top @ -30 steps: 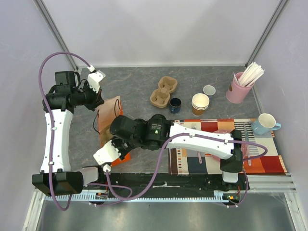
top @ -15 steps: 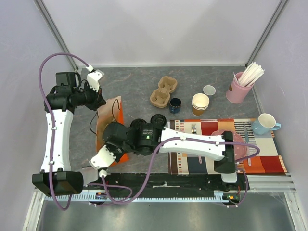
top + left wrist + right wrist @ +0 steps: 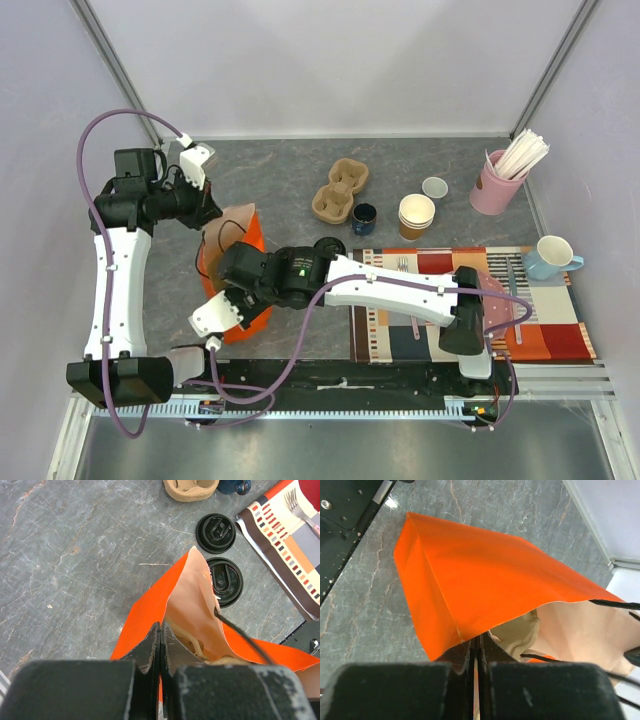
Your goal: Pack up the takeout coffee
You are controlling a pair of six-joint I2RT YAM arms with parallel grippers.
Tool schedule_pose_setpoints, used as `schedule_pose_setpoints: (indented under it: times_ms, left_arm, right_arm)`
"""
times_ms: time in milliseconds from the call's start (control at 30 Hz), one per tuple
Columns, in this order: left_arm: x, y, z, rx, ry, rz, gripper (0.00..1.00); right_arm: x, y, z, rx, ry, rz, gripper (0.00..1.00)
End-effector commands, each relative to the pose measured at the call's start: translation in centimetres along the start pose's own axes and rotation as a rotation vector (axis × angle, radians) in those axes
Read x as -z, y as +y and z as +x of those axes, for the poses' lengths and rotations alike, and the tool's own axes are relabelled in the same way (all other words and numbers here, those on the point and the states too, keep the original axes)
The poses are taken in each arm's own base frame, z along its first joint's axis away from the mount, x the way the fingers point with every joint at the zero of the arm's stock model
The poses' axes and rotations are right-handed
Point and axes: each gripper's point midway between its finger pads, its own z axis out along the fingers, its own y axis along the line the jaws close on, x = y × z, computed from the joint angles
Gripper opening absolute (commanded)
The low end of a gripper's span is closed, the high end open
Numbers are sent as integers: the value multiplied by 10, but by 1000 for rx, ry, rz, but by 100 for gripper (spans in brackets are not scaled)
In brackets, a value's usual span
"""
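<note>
An orange paper bag (image 3: pixel 250 232) with a kraft inside and black cord handles stands at the table's left, its mouth spread open. My left gripper (image 3: pixel 207 210) is shut on the bag's far rim (image 3: pixel 145 610), its fingertips (image 3: pixel 160 626) pressed together. My right gripper (image 3: pixel 247 298) is shut on the near rim (image 3: pixel 485 570). Two round black lids (image 3: pixel 215 532) (image 3: pixel 224 581) lie just beyond the bag. No brown cup wall shows, so I cannot tell which lid tops the takeout coffee. In the top view one lid (image 3: pixel 326 247) shows beside the right arm.
A cardboard cup carrier (image 3: pixel 340 190) and a dark blue cup (image 3: pixel 363 217) sit mid-table. A stack of paper cups (image 3: pixel 416 215), a pink holder of straws (image 3: pixel 495 185) and a blue mug (image 3: pixel 550 258) stand to the right. A striped placemat (image 3: pixel 545 340) covers the near right.
The right arm has lowered a little over the bag. The bag still has its mouth pulled open between both grippers. A black lid is still in view.
</note>
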Motion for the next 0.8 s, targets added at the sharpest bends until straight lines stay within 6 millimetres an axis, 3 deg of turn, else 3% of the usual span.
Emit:
schedule_pose_setpoints:
  times_ms: [0,167,300,533,767]
  left_arm:
    - [8,2,-15,-15,-54,-43,2]
    - [6,-2,-19,-17,-74,-16,2]
    - [9,-2,-21,-34,-83,-20,2]
    - [15,-11,-29,-66,-117,11,2]
    - [20,-12,-32,-141,-132,5,2]
  right_arm:
    - [13,10,-8,-112,-55,-26,2]
    - [14,5,-8,-120,-50,-9,9]
    - [18,1,-10,-116,-57,9,28]
    - [38,-11,-11,-116,-75,59,44]
    - [59,-31,-28,-175,-219,130,57]
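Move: My right hand is shut on the near edge of the orange bag's mouth; the bag's middle lies about 3 cm ahead, 3 cm to its left and 10 cm below. The lidded cup stands roughly 6 cm ahead and 6 cm to the right of that hand, the loose black lid 10 cm ahead and 16 cm right, both far below. From my left hand, pinching the far rim, the bag's middle is about 12 cm back, 3 cm right and 13 cm lower. I let go of the near edge, spreading my right fingers from shut to about half open almost on the spot, tipping them a few degrees, then back the hand off about 2 cm up and slightly right so the tips hang at the open mouth. My left hand keeps its pinch on the far rim and, towards the end, draws it up about 1.5 cm. ##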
